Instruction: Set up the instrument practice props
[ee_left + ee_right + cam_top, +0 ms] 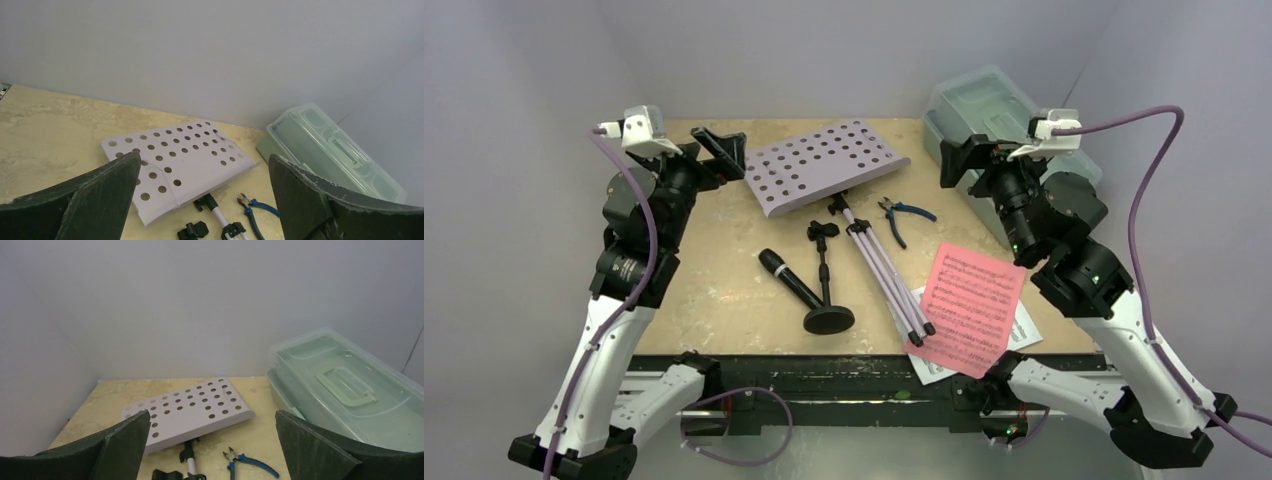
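Observation:
The lavender music stand lies flat on the table, its hole-punched tray point(824, 165) at the back and its folded tripod legs point(890, 272) pointing to the front. The tray also shows in the left wrist view point(180, 162) and the right wrist view point(187, 410). The black microphone point(789, 279) lies left of the short black round-based mic stand point(826, 285), which also lies on its side. A pink music sheet point(969, 305) lies over a white sheet point(1024, 330) at the front right. My left gripper point(721, 150) is open and empty, raised at the back left. My right gripper point(959, 160) is open and empty, raised at the back right.
Blue-handled pliers point(902, 215) lie right of the stand's pole. A clear lidded plastic box point(989, 110) stands at the back right, by my right gripper. Grey walls close the back and both sides.

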You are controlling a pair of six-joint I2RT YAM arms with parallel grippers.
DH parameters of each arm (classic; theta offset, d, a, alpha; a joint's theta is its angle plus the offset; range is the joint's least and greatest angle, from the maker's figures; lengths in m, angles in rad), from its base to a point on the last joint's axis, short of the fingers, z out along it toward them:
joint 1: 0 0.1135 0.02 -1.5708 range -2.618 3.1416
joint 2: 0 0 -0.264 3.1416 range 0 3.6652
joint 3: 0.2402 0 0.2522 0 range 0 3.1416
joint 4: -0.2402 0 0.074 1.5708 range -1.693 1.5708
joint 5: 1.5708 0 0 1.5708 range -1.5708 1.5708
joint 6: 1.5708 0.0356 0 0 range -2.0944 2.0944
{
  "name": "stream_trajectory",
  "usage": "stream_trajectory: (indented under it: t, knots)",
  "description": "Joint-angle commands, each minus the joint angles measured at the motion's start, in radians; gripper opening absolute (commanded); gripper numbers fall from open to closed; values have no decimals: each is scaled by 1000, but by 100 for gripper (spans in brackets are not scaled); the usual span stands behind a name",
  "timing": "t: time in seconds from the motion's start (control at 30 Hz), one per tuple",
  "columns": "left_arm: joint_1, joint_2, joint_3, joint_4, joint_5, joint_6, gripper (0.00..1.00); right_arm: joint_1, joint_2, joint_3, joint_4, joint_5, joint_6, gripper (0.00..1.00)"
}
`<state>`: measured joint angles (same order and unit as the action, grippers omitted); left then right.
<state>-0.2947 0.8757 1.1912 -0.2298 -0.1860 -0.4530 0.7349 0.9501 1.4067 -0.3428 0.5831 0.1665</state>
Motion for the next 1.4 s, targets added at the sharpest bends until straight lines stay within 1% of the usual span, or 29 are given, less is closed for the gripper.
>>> stream_trajectory:
  t: [0.0, 0.13, 0.27, 0.33, 0.5, 0.67, 0.77, 0.83, 0.9, 0.97, 1.03, 1.07, 1.13, 1.23, 1.37]
  knots:
    - [5, 39, 60, -37, 41, 21, 100, 1, 52, 26, -7, 15, 17, 99]
    - [5, 67, 58, -60, 57, 29, 100, 1, 128, 39, -43, -2, 17, 99]
    - [6, 96, 46, -91, 93, 24, 100, 2, 221, 37, -61, -126, -3, 99]
    - [5, 111, 42, -113, 119, 26, 100, 1, 293, 55, -91, -200, 46, 99]
    - [5, 145, 56, -206, 149, 61, 100, 0, 547, 167, -185, -285, 107, 99]
    - [5, 173, 57, -315, 91, 114, 100, -27, 712, 192, -140, -403, 113, 99]
    - [5, 210, 51, -349, 63, 127, 100, -72, 787, 200, -114, -543, 147, 99]
    - [9, 240, 42, -356, 39, 119, 100, -108, 809, 171, -61, -628, 190, 99]
    - [36, 264, 25, -348, 43, 96, 100, -137, 811, 132, -2, -656, 247, 99]
    - [72, 284, 7, -318, 90, 76, 100, -161, 814, 120, 19, -585, 355, 99]
    - [86, 305, 2, -292, 106, 62, 100, -202, 836, 141, -13, -523, 517, 99]
    - [87, 312, 4, -270, 112, 56, 100, -224, 853, 153, -31, -526, 624, 99]
    - [88, 328, 11, -240, 135, 56, 100, -260, 873, 155, -24, -545, 769, 99]
    - [88, 361, 40, -224, 161, 75, 100, -277, 907, 164, 49, -558, 910, 99]
    - [88, 376, 34, -208, 138, 117, 100, -277, 981, 246, 49, -501, 1021, 99]
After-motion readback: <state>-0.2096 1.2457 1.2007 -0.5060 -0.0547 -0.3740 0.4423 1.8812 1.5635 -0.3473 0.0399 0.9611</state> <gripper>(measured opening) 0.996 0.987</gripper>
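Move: The perforated music-stand top lies about 19 cm ahead of the left hand, 15 cm to its right and 39 cm below; from the right hand, some 23 cm ahead, 24 cm left and 43 cm below. The microphone is roughly 5 cm back and 9 cm right of the left hand, on the table. The pliers lie about 12 cm ahead and 5 cm left of the right hand, the green box some 20 cm ahead and 13 cm right of it. The perforated stand top is approached from both sides with open, empty fingers. The right hand sweeps down some 30 cm, forward 20 and left, easing back right late on, while tipping about 50 degrees down and finally rolling its left side up; it ends close above the top's right part. The left hand mainly sinks towards the left edge, creeps forward and tips down about 35 degrees. ##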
